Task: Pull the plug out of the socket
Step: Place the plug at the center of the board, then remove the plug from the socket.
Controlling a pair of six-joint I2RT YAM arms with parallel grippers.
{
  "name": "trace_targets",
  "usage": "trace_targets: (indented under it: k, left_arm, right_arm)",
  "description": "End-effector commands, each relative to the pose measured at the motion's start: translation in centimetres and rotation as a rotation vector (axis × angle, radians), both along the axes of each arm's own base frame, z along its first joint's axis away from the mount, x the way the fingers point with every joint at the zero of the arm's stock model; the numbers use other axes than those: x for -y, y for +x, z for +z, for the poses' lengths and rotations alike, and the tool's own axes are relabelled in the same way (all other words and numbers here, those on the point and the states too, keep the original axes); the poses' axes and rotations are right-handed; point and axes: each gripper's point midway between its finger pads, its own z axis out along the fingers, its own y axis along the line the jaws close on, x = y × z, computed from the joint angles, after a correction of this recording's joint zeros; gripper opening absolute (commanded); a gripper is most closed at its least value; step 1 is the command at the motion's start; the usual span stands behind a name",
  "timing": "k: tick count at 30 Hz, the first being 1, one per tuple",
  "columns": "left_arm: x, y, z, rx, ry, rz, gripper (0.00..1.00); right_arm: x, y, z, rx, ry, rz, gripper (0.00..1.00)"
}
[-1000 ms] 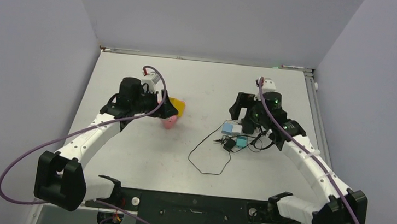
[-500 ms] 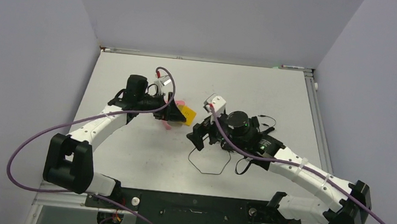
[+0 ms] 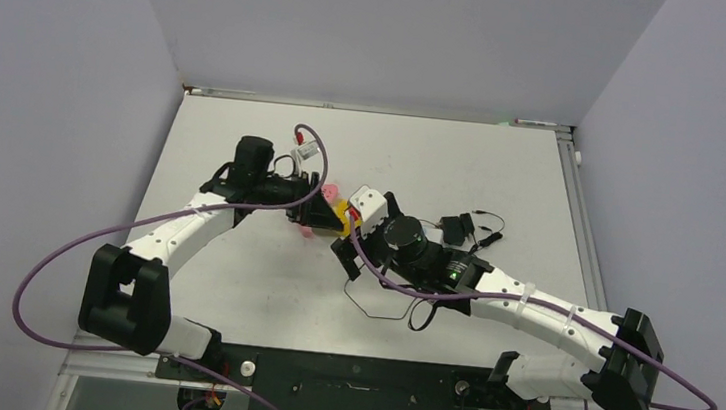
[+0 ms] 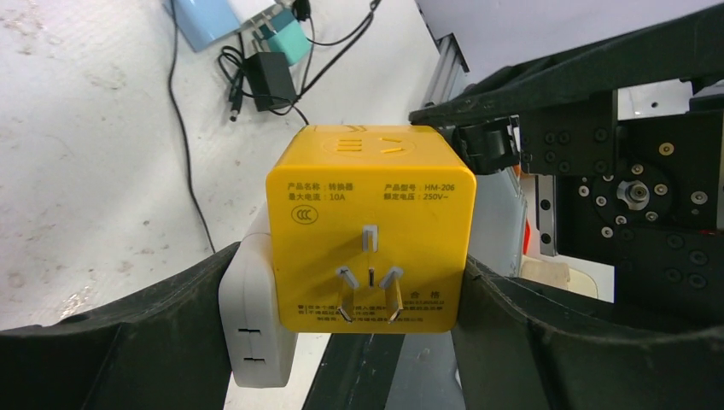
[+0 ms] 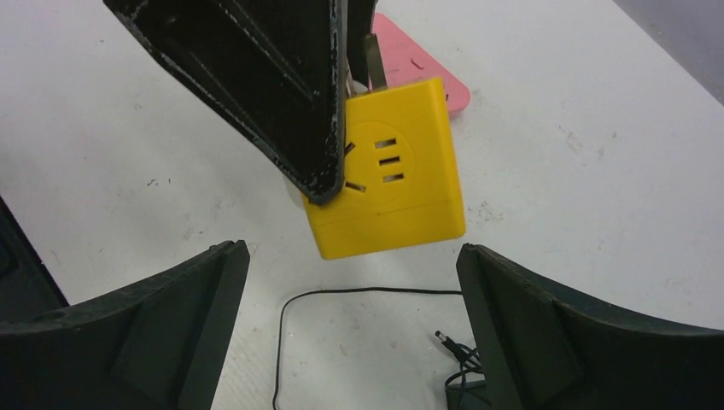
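Note:
The socket (image 4: 367, 222) is a yellow cube, held off the table with its metal prongs toward the left wrist camera. A white plug (image 4: 252, 325) is seated in its left face. My left gripper (image 4: 354, 273) is shut across both: one finger presses the plug, the other the cube's right face. In the top view the socket (image 3: 330, 220) hangs mid-table between left gripper (image 3: 314, 205) and right gripper (image 3: 343, 243). My right gripper (image 5: 350, 260) stands wide open just short of the socket (image 5: 388, 184), touching nothing. The plug is hidden in the right wrist view.
A pink flat object (image 5: 418, 68) lies on the table under my left gripper. A thin black cable (image 3: 380, 302) loops beneath the right arm. A black adapter (image 3: 457, 226) lies further right, with a blue adapter (image 4: 205, 17) beside it.
The right arm has swung left from the adapter pile to face the socket, its jaws opening fully. The left arm has carried the socket rightward, off the pink object.

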Motion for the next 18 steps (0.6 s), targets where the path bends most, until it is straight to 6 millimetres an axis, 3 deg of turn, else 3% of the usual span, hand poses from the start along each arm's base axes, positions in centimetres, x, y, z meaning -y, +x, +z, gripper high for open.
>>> trace_targets:
  k: [1,12,14,18]
  left_arm:
    - [1.5,-1.0,3.1,0.085,-0.072,-0.11,0.0]
    - [2.8,-3.0,4.0,0.085,-0.118,-0.192,0.0]
    - [2.9,-3.1,4.3,0.078,-0.141,-0.199,0.0]
    - [3.1,-3.3,5.2,0.081,-0.196,-0.214,0.0]
  right_arm:
    - [-0.5,1.2,3.2,0.104,0.052,-0.006,1.0]
    - [-1.8,1.5,2.3,0.115,-0.003,0.047,0.93]
    - [-1.8,1.5,2.1,0.112,-0.005,0.047,0.89]
    - [-1.6,1.5,2.0,0.114,-0.002,0.038,0.71]
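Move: The yellow adapter, held in the left hand together with the white plug beneath it, lies about 4 cm ahead of the right hand, 3 cm to its left and 2 cm lower. The pink power strip is roughly 10 cm ahead of the right hand, 10 cm to its left and 16 cm below. From the left hand, the open right gripper waits some 4 cm back, 4 cm to the right and 2 cm above. The yellow adapter and white plug, kept pinched in the left hand, are carried about 4 cm back and to the right, rising 1.5 cm late, with a slight clockwise turn, into the right hand's open fingers. The right hand eases only about 1.5 cm forward and left to meet them, sinks slightly, then starts closing, one finger on the adapter's near side and one on its far side, its pads coming up against it. ##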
